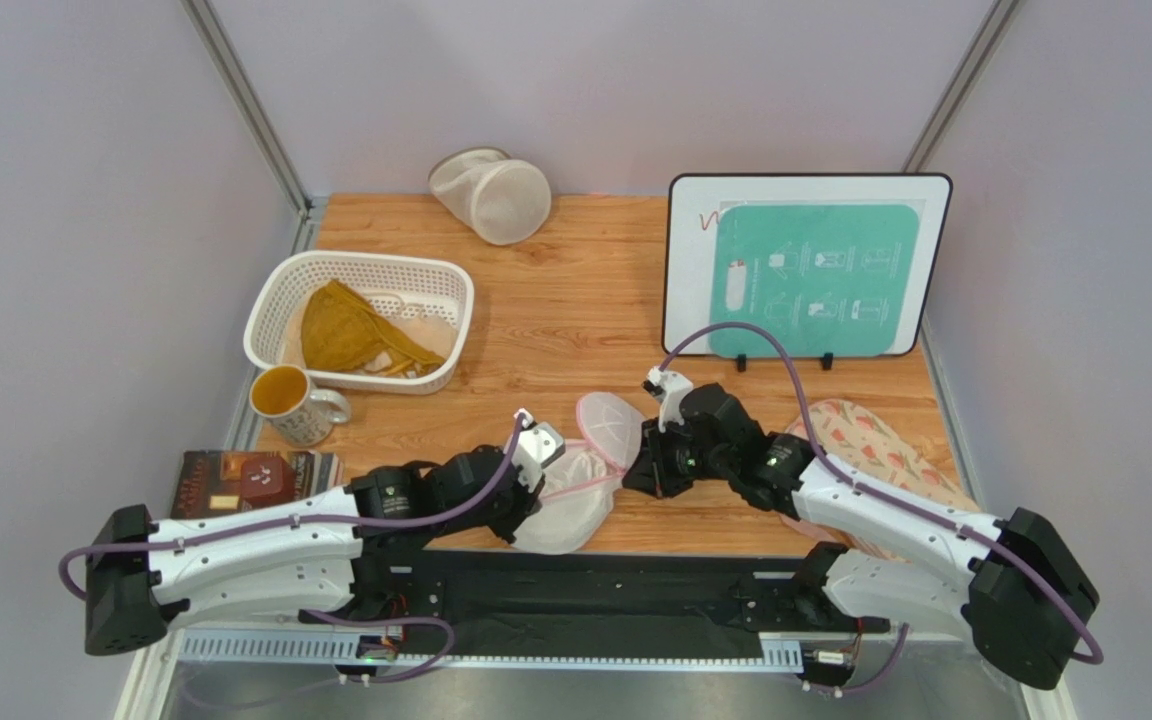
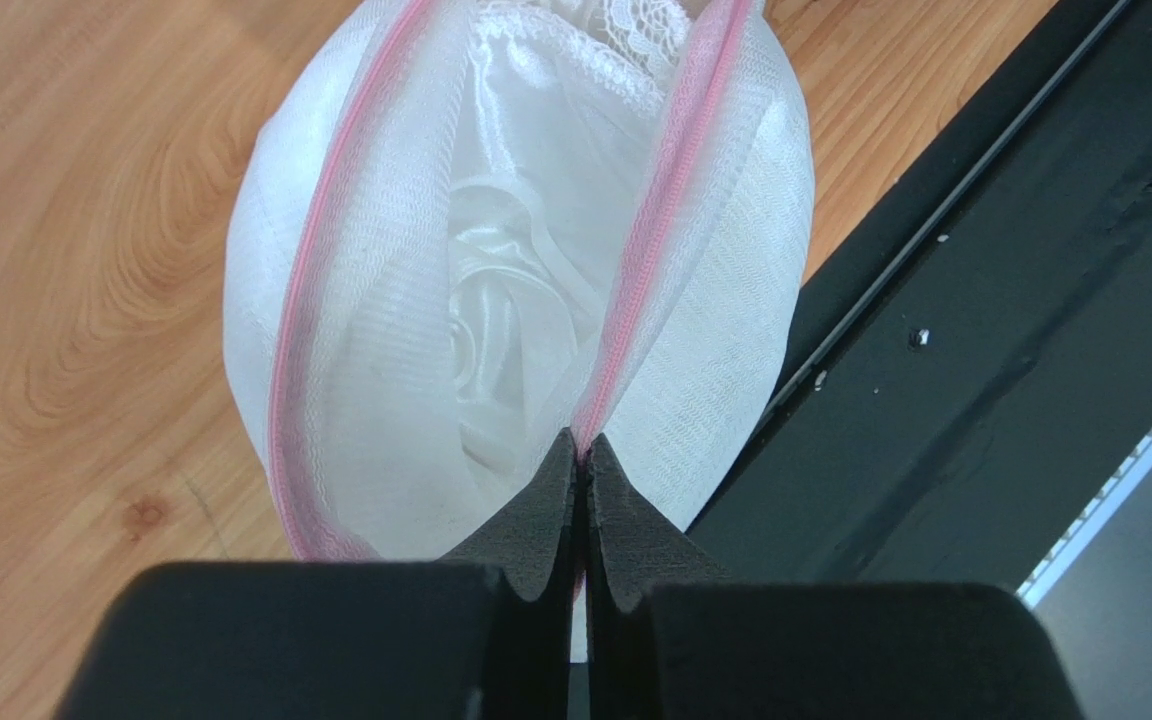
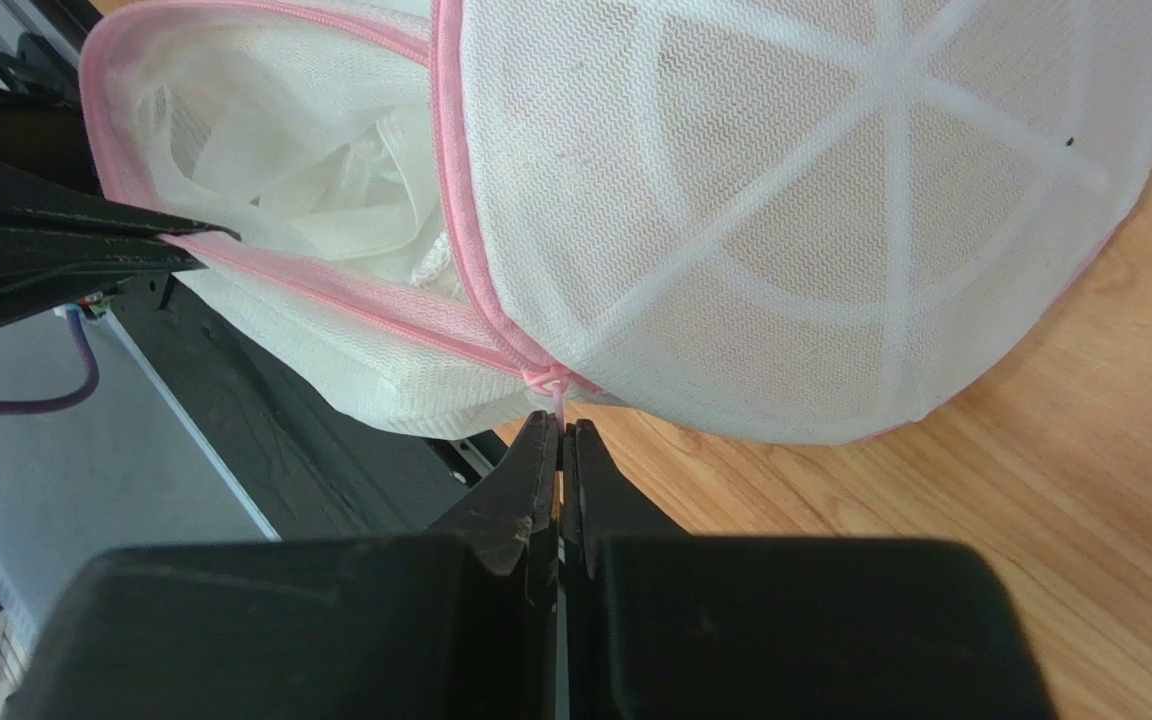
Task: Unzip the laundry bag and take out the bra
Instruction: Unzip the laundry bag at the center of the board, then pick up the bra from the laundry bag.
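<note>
The laundry bag (image 1: 575, 510) lies at the table's near edge between my arms. It is unzipped most of the way, and its ribbed dome half (image 3: 838, 195) is tipped up and away from the other half. The white bra (image 2: 515, 285) lies inside the open bag and also shows in the right wrist view (image 3: 312, 135). My left gripper (image 2: 585, 450) is shut on the bag's pink zipper trim (image 2: 642, 270) at the near rim. My right gripper (image 3: 558, 428) is shut on the pink zipper pull (image 3: 549, 386) where the two halves meet. In the top view the left gripper (image 1: 549, 477) and right gripper (image 1: 636, 465) flank the bag.
A white basket (image 1: 279, 294) holds a mustard-yellow garment (image 1: 345, 330) at the left. A mug (image 1: 288, 399) and a dark book (image 1: 244, 480) lie near it. A cream cylindrical mesh bag (image 1: 495, 195) and an instruction board (image 1: 805, 267) stand at the back. A pink patterned cloth (image 1: 875, 443) lies under the right arm.
</note>
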{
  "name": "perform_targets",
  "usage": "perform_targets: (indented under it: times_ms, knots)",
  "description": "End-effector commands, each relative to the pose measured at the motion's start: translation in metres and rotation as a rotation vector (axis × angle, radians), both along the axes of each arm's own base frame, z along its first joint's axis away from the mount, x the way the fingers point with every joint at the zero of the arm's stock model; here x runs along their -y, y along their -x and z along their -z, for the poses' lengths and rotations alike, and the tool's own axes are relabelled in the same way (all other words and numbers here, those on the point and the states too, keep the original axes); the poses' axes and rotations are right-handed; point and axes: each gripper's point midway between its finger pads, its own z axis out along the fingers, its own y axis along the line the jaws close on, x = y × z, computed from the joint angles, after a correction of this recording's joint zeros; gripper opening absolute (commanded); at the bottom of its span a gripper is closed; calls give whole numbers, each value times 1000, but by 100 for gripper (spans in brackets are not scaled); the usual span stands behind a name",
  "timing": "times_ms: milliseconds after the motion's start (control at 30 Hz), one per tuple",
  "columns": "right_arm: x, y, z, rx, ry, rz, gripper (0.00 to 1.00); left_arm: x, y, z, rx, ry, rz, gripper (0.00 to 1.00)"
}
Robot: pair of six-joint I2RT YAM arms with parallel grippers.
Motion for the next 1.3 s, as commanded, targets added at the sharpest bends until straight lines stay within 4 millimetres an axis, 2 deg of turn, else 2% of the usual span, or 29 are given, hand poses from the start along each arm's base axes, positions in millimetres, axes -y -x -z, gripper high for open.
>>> perform_targets:
  times_ms: [0, 100, 200, 233, 267, 333, 467, 500, 533, 567, 600, 633, 667, 700, 733, 833, 900, 933, 1000, 1033, 1133, 1233, 1267]
  knots:
    - [14, 2, 16, 8, 85, 40, 0, -9, 7, 7, -35, 12, -47, 0]
    - [14, 5, 14, 10, 90, 36, 1, -12, 13, 10, -47, 21, -38, 0]
    - [12, 8, 1, 32, 82, 26, 37, -14, 18, 14, -47, 20, -31, 0]
    - [14, 10, -1, 28, 90, 25, 56, -14, 19, 15, -49, 20, -32, 0]
    - [11, 8, -13, 53, 73, 27, 64, -15, 19, 16, -50, 18, -37, 0]
    - [14, 9, -21, 61, 86, 27, 74, -17, 17, 17, -49, 14, -55, 0]
    - [12, 9, -48, 113, 69, 33, 75, -19, 18, 15, -44, 33, -57, 0]
    - [10, 8, -60, 127, 51, 31, 75, -19, 18, 14, -44, 39, -56, 0]
    - [8, 8, -66, 134, 43, 31, 75, -19, 18, 14, -43, 44, -56, 1]
    - [5, 9, -72, 148, 36, 27, 75, -19, 18, 10, -38, 61, -54, 8]
    - [2, 10, -76, 152, 29, 26, 75, -18, 19, 7, -39, 73, -50, 27]
    - [-3, 9, -89, 169, 5, 20, 75, -18, 19, 5, -37, 81, -51, 39]
    - [-9, 12, -92, 176, 4, 5, 75, -16, 18, -2, -31, 103, -52, 48]
    - [-13, 13, -94, 182, 4, 1, 75, -17, 18, -5, -27, 108, -53, 78]
    - [-19, 15, -104, 193, -14, -15, 75, -15, 17, -12, -20, 124, -55, 85]
    - [-25, 10, -109, 229, 3, 10, 75, -14, 13, -27, 5, 146, -58, 91]
    - [-27, 10, -112, 235, -2, 12, 74, -10, 8, -48, 42, 172, -58, 91]
    - [-28, 10, -112, 235, -2, 13, 74, -7, 5, -66, 60, 200, -58, 91]
    - [-26, 10, -110, 232, -2, 20, 74, -5, 1, -80, 90, 201, -61, 91]
    - [-25, 11, -108, 229, 0, 19, 74, -2, -3, -98, 108, 231, -68, 92]
    - [-20, 12, -103, 225, 0, 35, 74, 3, -11, -119, 147, 250, -92, 93]
    - [-14, 13, -99, 224, -6, 61, 74, 12, -18, -124, 159, 230, -106, 89]
    - [-12, 14, -101, 226, -19, 67, 74, 16, -23, -113, 152, 180, -121, 86]
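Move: The left hand pinches the pink rim of the laundry bag; the bag body's middle is level with it in reach, about 4 cm to its right and 3 cm below. The bra in the open mouth is roughly 4 cm ahead and 5 cm right, the round lid some 10 cm ahead and 10 cm right. The right hand holds the zip pull's loop, with the slider about 1 cm to its left; from it the lid is about 6 cm ahead and 3 cm left. Back a centimetre or two, the right hand opens to let go of the zip pull, then rises about 10 cm, easing left over the bag. Meanwhile the left hand draws the rim back and left by some 2 cm and sinks slightly; it then opens wide, frees the rim and climbs quickly, nearly 14 cm from its lowest point, with its fingers tipping up about 15 degrees. ##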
